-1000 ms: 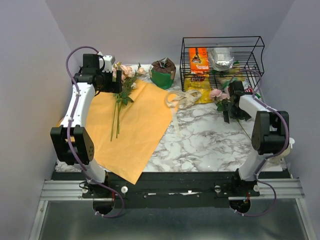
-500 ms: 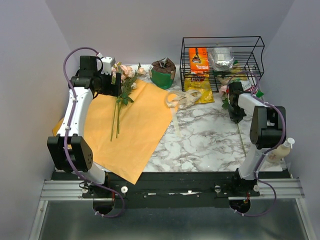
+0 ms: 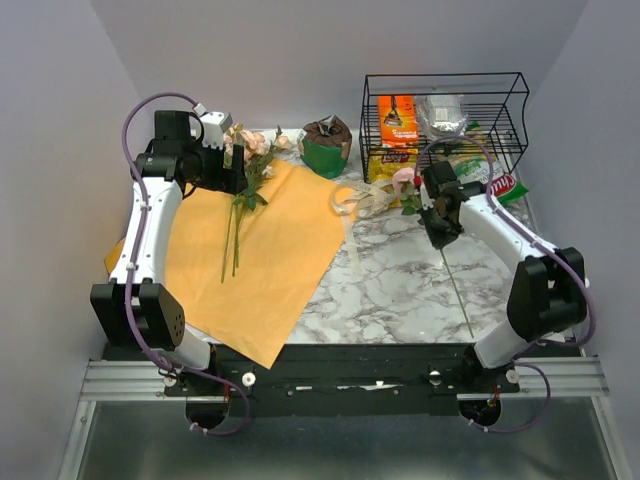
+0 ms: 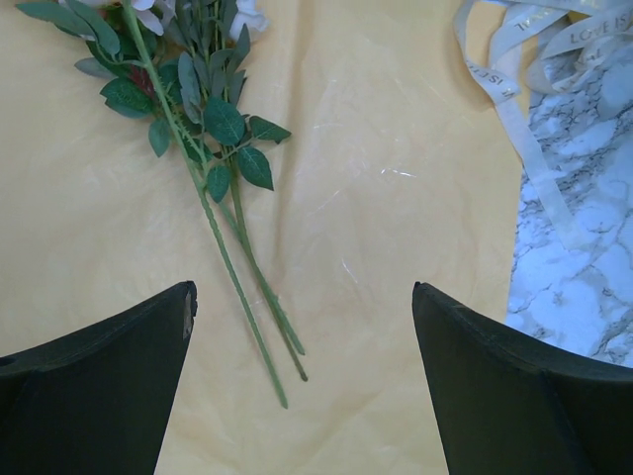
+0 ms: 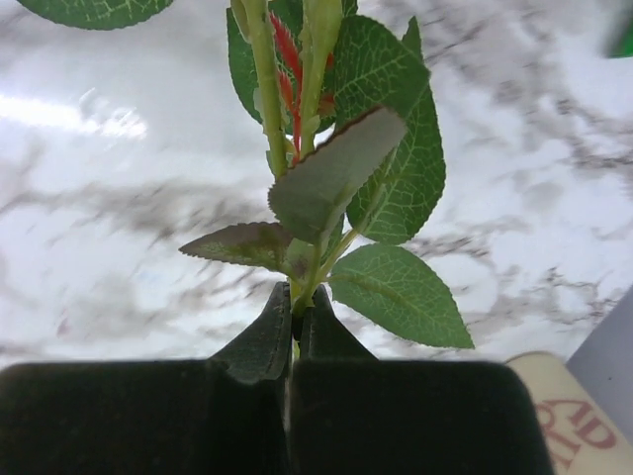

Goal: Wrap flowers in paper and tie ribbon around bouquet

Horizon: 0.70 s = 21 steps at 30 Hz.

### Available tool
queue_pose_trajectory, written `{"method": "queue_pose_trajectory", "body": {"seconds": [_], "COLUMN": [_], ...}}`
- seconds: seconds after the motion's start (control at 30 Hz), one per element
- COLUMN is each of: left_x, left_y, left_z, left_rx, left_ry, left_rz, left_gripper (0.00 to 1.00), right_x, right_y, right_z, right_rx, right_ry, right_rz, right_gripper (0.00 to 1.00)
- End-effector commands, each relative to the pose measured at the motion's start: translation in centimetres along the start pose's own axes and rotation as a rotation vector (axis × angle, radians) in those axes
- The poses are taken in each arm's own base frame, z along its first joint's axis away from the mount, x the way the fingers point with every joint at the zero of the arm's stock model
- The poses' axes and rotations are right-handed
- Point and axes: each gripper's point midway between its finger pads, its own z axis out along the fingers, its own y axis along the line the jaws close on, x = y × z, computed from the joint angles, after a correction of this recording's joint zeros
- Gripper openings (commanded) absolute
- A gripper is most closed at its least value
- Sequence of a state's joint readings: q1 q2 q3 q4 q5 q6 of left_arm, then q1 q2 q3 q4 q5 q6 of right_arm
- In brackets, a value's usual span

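Note:
The orange paper lies flat on the left half of the table. Three of the flowers, pale roses on long stems, rest on its upper part. My left gripper hangs above them, open, with its fingertips wide apart over the stem ends and nothing between them. My right gripper is shut on the stem of a single pink rose, just under its leaves. That rose's thin stem trails down toward the near right. The cream ribbon lies in loose loops beside the paper's right edge.
A black wire basket with snack packets stands at the back right, a yellow chip bag in front of it. A green pot sits at the back centre. A red and green packet lies by the right arm. Marble tabletop shows right of the paper.
My right gripper has shut on the rose stem and carried it left, from beside the basket toward the ribbon. The left arm has barely moved.

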State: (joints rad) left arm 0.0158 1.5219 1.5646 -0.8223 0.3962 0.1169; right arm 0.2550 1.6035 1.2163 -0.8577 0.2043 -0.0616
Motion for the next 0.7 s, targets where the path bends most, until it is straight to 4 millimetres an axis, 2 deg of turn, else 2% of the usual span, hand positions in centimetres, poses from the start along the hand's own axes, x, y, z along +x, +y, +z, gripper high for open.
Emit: {"method": "queue_pose_trajectory", "body": {"seconds": [0.0, 0.03, 0.1, 0.13, 0.17, 0.2, 0.23, 0.27, 0.3, 0.33, 0.37, 0.4, 0.47, 0.5, 0.53, 0.57, 0.6, 0.63, 0.67], "left_x": [-1.1, -1.3, -1.4, -1.7, -1.8, -2.0, -2.2, -2.4, -2.6, -2.6, -2.5, -2.7, -2.2, -2.1, -1.9, -1.9, -2.3, -2.3, -2.4], "left_y": [-2.8, -3.2, -4.4, -5.0, -5.7, -6.3, -7.6, -8.2, -9.7, -11.0, -12.5, -13.5, -15.8, -16.9, -17.6, -18.3, -18.6, -19.0, -19.1], "left_z": [-2.5, -2.8, -3.3, -3.7, -4.0, -4.3, -4.9, -5.2, -5.5, -6.1, -6.4, -6.7, -7.9, -8.3, -8.9, -9.5, -9.8, -10.2, -10.3], "left_rx": [0.111, 0.126, 0.186, 0.213, 0.243, 0.27, 0.331, 0.359, 0.4, 0.453, 0.495, 0.528, 0.609, 0.644, 0.669, 0.713, 0.728, 0.743, 0.754], "left_ry": [-0.044, -0.051, -0.061, -0.074, -0.084, -0.095, -0.112, -0.121, -0.131, -0.145, -0.145, -0.164, -0.177, -0.186, -0.196, -0.204, -0.22, -0.221, -0.223], "left_rz": [0.035, 0.037, 0.038, 0.043, 0.048, 0.049, 0.056, 0.064, 0.089, 0.099, 0.105, 0.122, 0.153, 0.164, 0.166, 0.159, 0.153, 0.132, 0.125], "left_gripper": [0.99, 0.99, 0.99, 0.99, 0.99, 0.99, 0.99, 0.99, 0.99, 0.99, 0.99, 0.99, 0.99, 0.99, 0.99, 0.99, 0.99, 0.99, 0.99], "right_x": [2.5, 2.0, 0.6, -1.4, -2.5, -4.8, -6.0, -7.5, -10.9, -11.9, -12.7, -15.2, -16.8, -18.2, -19.0, -19.6, -20.3, -20.2, -20.7], "right_y": [3.9, 5.8, 7.4, 9.2, 10.3, 11.4, 13.7, 15.0, 16.0, 17.4, 18.4, 19.1, 21.2, 21.6, 23.5, 24.4, 24.7, 25.9, 27.3], "right_z": [-4.7, -6.2, -9.7, -12.6, -14.3, -16.7, -19.7, -22.0, -25.5, -27.5, -28.3, -30.1, -31.2, -33.1, -32.4, -32.7, -34.6, -35.1, -34.0], "right_rx": [-0.143, -0.21, -0.294, -0.38, -0.435, -0.507, -0.659, -0.761, -0.862, -0.957, -1.025, -1.066, -1.083, -1.101, -1.118, -1.137, -1.167, -1.192, -1.193], "right_ry": [0.041, 0.0, -0.112, -0.21, -0.268, -0.384, -0.459, -0.511, -0.693, -0.752, -0.763, -0.883, -0.912, -0.947, -0.914, -0.904, -0.933, -0.923, -0.894], "right_rz": [-0.062, -0.104, -0.148, -0.17, -0.145, -0.114, -0.117, -0.032, -0.006, 0.013, 0.102, 0.108, 0.144, 0.147, 0.134, 0.129, 0.116, 0.091, 0.076], "right_gripper": [0.01, 0.01, 0.01, 0.01, 0.01, 0.01, 0.01, 0.01, 0.01, 0.01, 0.01, 0.01, 0.01, 0.01, 0.01, 0.01, 0.01, 0.01, 0.01]}}
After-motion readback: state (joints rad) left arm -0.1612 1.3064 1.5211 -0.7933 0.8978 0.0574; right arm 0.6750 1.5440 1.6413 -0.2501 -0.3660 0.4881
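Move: The open left gripper, where I'm taking the pink rose, is some 48 cm to my right hand's left, 7 cm farther out and 15 cm higher; from my left hand, the rose stem pinched in my right lies about 48 cm right, 8 cm back and 16 cm below. From my right hand, the laid flowers are roughly 12 cm ahead and 50 cm left, the ribbon 13 cm ahead and 18 cm left, both 9 cm below. Keeping the rose stem pinched, I draw my right hand back a few centimetres, then swing it fast over the ribbon side towards my left gripper, some 30 cm left and as much up, rolling its fingers from pointing down to pointing left. My left hand comes to meet it, right, back and up, turning about 30 degrees clockwise, fingers staying wide open. ##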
